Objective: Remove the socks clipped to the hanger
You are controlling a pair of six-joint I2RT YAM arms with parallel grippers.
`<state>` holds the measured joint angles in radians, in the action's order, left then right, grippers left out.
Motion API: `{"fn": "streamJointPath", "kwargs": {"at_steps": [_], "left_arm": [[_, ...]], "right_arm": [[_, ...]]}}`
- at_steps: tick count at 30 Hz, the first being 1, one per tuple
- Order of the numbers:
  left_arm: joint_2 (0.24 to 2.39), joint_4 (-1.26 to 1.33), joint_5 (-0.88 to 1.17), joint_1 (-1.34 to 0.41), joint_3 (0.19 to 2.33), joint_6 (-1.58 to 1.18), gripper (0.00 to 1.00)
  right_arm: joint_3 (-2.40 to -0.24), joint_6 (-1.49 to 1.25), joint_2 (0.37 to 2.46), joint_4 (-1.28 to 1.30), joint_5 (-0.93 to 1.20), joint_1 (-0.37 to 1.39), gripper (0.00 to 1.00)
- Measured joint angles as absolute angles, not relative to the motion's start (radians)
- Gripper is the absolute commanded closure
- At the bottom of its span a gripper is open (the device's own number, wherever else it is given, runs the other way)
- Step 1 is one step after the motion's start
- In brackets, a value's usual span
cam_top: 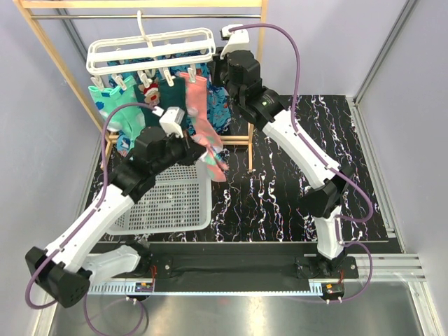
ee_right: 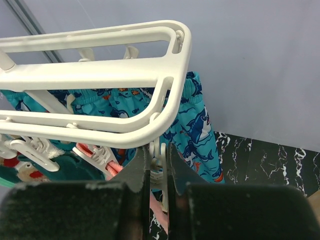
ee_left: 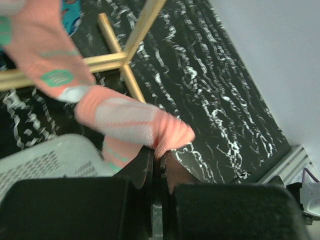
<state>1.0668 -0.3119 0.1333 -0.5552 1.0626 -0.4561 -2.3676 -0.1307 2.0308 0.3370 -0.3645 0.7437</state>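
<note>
The white slatted hanger (cam_top: 150,49) hangs from the rack's rail, with several socks clipped under it: a mint green one (cam_top: 115,105), dark teal ones (cam_top: 168,105) and a pink sock (cam_top: 201,115). My left gripper (cam_top: 210,157) is shut on a second pink sock, off the hanger (ee_left: 130,117), which bunches between the jaws of the left gripper (ee_left: 159,152). At the hanger's right end, my right gripper (cam_top: 218,63) is shut on a white clip (ee_right: 163,170), right under the hanger frame (ee_right: 100,75). A lower part of the pink sock shows below that clip, between the right gripper (ee_right: 159,147) fingers.
A white mesh basket (cam_top: 161,210) sits under the left arm on the black marbled table (cam_top: 280,196). The wooden rack (cam_top: 56,70) stands round the hanger, with its low crossbar (ee_left: 100,62) close to the sock. A blue patterned cloth (ee_right: 195,120) hangs behind.
</note>
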Motion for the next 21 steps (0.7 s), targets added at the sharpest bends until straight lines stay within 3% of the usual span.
{"fn": "streamJointPath", "kwargs": {"at_steps": [1,6,9,17,19,21], "left_arm": [[1.051,-0.340,0.114,-0.554,1.063,-0.463,1.00],[0.963,-0.499,0.002,-0.497,1.066,-0.505,1.00],[0.909,-0.597,-0.067,-0.421,1.068,-0.535,1.00],[0.887,-0.826,-0.252,-0.270,1.068,-0.637,1.00],[0.875,-0.862,-0.293,-0.247,1.051,-0.680,1.00],[0.852,-0.900,-0.337,-0.244,1.031,-0.717,0.80]], "right_arm": [[-2.360,-0.131,2.027,0.337,-0.363,0.744,0.99],[-2.303,-0.146,1.990,0.332,-0.349,0.744,0.58],[-2.254,-0.154,1.956,0.325,-0.345,0.744,0.45],[-2.040,-0.188,1.809,0.319,-0.301,0.744,0.20],[-1.971,-0.199,1.753,0.324,-0.289,0.744,0.10],[-1.893,-0.210,1.682,0.329,-0.278,0.744,0.06]]}}
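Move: In the left fingers is the pink sock, already off its clip; the basket's middle lies about 15 cm to that hand's left, some 3 cm back and 25 cm below. The other pink sock hangs about 15 cm ahead and 2 cm left, level in height; the dark green socks hang 15 cm ahead and 17 cm left. The empty end clip sits in the right fingers, with the second pink sock's middle about 9 cm left, 1 cm back and 17 cm below. Swinging the freed pink sock about 20 cm to the left, away from the still-clipped one, the left hand keeps its grip, then sinks some 6 cm and eases back over the basket, turning counter-clockwise about 50 degrees and tipping its fingers down. Meanwhile the right fingers open wide, let go of the end clip, and the hand backs off and a little right and down. ##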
